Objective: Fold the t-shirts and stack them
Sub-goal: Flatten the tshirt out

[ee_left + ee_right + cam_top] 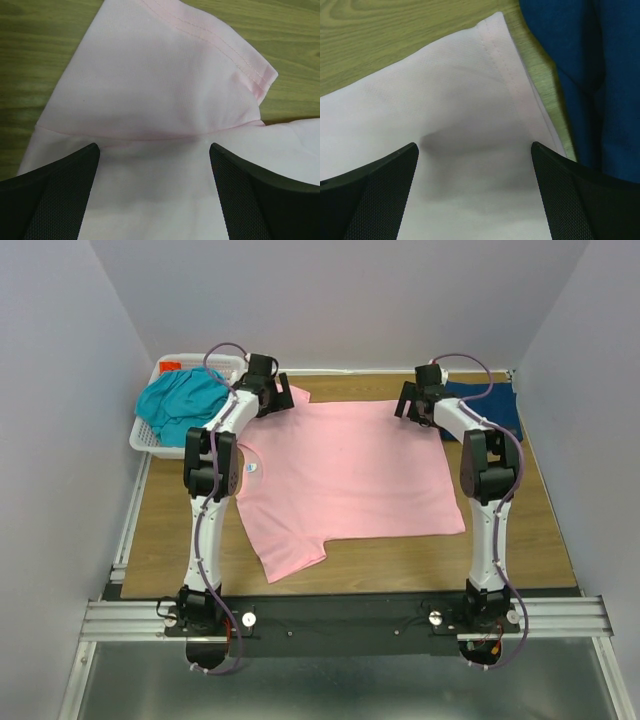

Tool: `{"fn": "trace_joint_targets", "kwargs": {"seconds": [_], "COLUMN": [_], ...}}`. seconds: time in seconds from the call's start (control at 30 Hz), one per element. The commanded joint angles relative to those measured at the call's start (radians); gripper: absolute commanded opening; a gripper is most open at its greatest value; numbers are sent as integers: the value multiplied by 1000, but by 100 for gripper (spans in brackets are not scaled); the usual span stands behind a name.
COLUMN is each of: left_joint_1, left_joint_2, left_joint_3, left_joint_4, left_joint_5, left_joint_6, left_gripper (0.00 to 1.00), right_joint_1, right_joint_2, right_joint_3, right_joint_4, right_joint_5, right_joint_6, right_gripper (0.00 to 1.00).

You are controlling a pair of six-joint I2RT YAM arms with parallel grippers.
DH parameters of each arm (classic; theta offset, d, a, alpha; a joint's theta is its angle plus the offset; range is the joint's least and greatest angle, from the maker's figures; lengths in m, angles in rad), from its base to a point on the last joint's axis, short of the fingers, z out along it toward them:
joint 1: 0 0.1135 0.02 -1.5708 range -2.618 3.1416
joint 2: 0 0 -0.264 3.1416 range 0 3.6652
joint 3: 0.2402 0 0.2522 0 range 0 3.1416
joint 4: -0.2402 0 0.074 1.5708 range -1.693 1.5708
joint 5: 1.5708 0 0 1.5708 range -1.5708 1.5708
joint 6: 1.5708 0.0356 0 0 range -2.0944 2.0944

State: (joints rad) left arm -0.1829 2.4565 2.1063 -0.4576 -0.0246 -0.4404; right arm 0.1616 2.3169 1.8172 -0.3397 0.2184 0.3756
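The light pink t-shirt (345,475) lies spread flat on the wooden table, collar to the left. My left gripper (278,398) is open, low over its far left sleeve (165,75); cloth lies between the spread fingers (60,195). My right gripper (412,400) is open over the far right hem corner (490,100), with pink cloth between its fingers (570,195). The dark navy-blue t-shirt (490,405) lies at the far right, beside the pink hem (590,75). The teal t-shirt (185,405) is bunched in the basket.
A white lattice basket (150,440) stands at the far left corner, with something orange (172,369) behind the teal tee. Grey walls close in on the left, back and right. An aluminium rail (340,618) runs along the near edge.
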Motion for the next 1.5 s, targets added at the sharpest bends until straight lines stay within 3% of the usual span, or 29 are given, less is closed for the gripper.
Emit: {"fn": "trace_joint_targets", "kwargs": {"seconds": [0.0, 0.27, 0.53, 0.63, 0.87, 0.97, 1.0, 1.17, 1.37, 1.47], "left_joint_1": [10, 10, 5, 2, -78, -212, -213, -444, -689, -766], "left_joint_2": [32, 87, 7, -92, -535, -738, -787, -1092, -1370, -1429], "left_joint_3": [31, 135, 72, -4, -532, -779, -837, -1206, -1468, -1528], "left_joint_4": [-56, -131, -64, -50, 63, 92, 96, 50, -55, -111], "left_joint_5": [50, 55, 103, 77, -38, -96, -104, -167, -138, -124], "left_joint_6": [42, 42, 9, -11, -72, -124, -148, -309, -601, -731], "left_gripper": [98, 98, 98, 98, 98, 98, 98, 98, 98, 98], "right_joint_1": [-20, -22, -22, -22, -22, -22, -20, -20, -20, -20], "right_joint_2": [32, 39, -86, -160, -419, -551, -580, -775, -885, -901], "right_joint_3": [10, 34, 15, -38, -324, -509, -510, -711, -817, -843], "right_joint_4": [-9, -8, -9, -7, 2, 7, 7, 4, 5, 5], "right_joint_5": [9, 7, -30, -66, -93, -111, -108, -88, -108, -105], "right_joint_6": [14, -4, -67, -66, 35, 81, 92, 140, 160, 171], "right_gripper": [100, 100, 100, 100, 100, 100, 100, 100, 100, 100]}}
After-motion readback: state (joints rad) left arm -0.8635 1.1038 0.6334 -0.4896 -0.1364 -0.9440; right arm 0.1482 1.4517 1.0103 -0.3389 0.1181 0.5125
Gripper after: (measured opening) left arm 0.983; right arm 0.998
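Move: The near sleeve of the pink t-shirt lies about 50 cm back from the left hand and 4 cm to its right, some 2 cm lower; the collar is 22 cm back and 9 cm left, the white basket 33 cm left and 2 cm back. From the right hand, the shirt's near right corner is roughly 40 cm back and 12 cm right, its far right corner 4 cm ahead and 7 cm right, and the folded navy shirt level with it, 24 cm right, all just below. Both wide-open hands first linger almost in place with their fingertips on the far part of the spread pink shirt, then lift off; the left swings back about 44 cm towards the near sleeve and some 9 cm to the right, arching roughly 9 cm up over the shirt before sinking to hover low by that sleeve, turning clockwise and tipping its fingers further down. The right rises about 10 cm and draws back some 19 cm above the shirt's right part towards the near right corner, slowing at the end still high and open, its left side rolled up a little. ##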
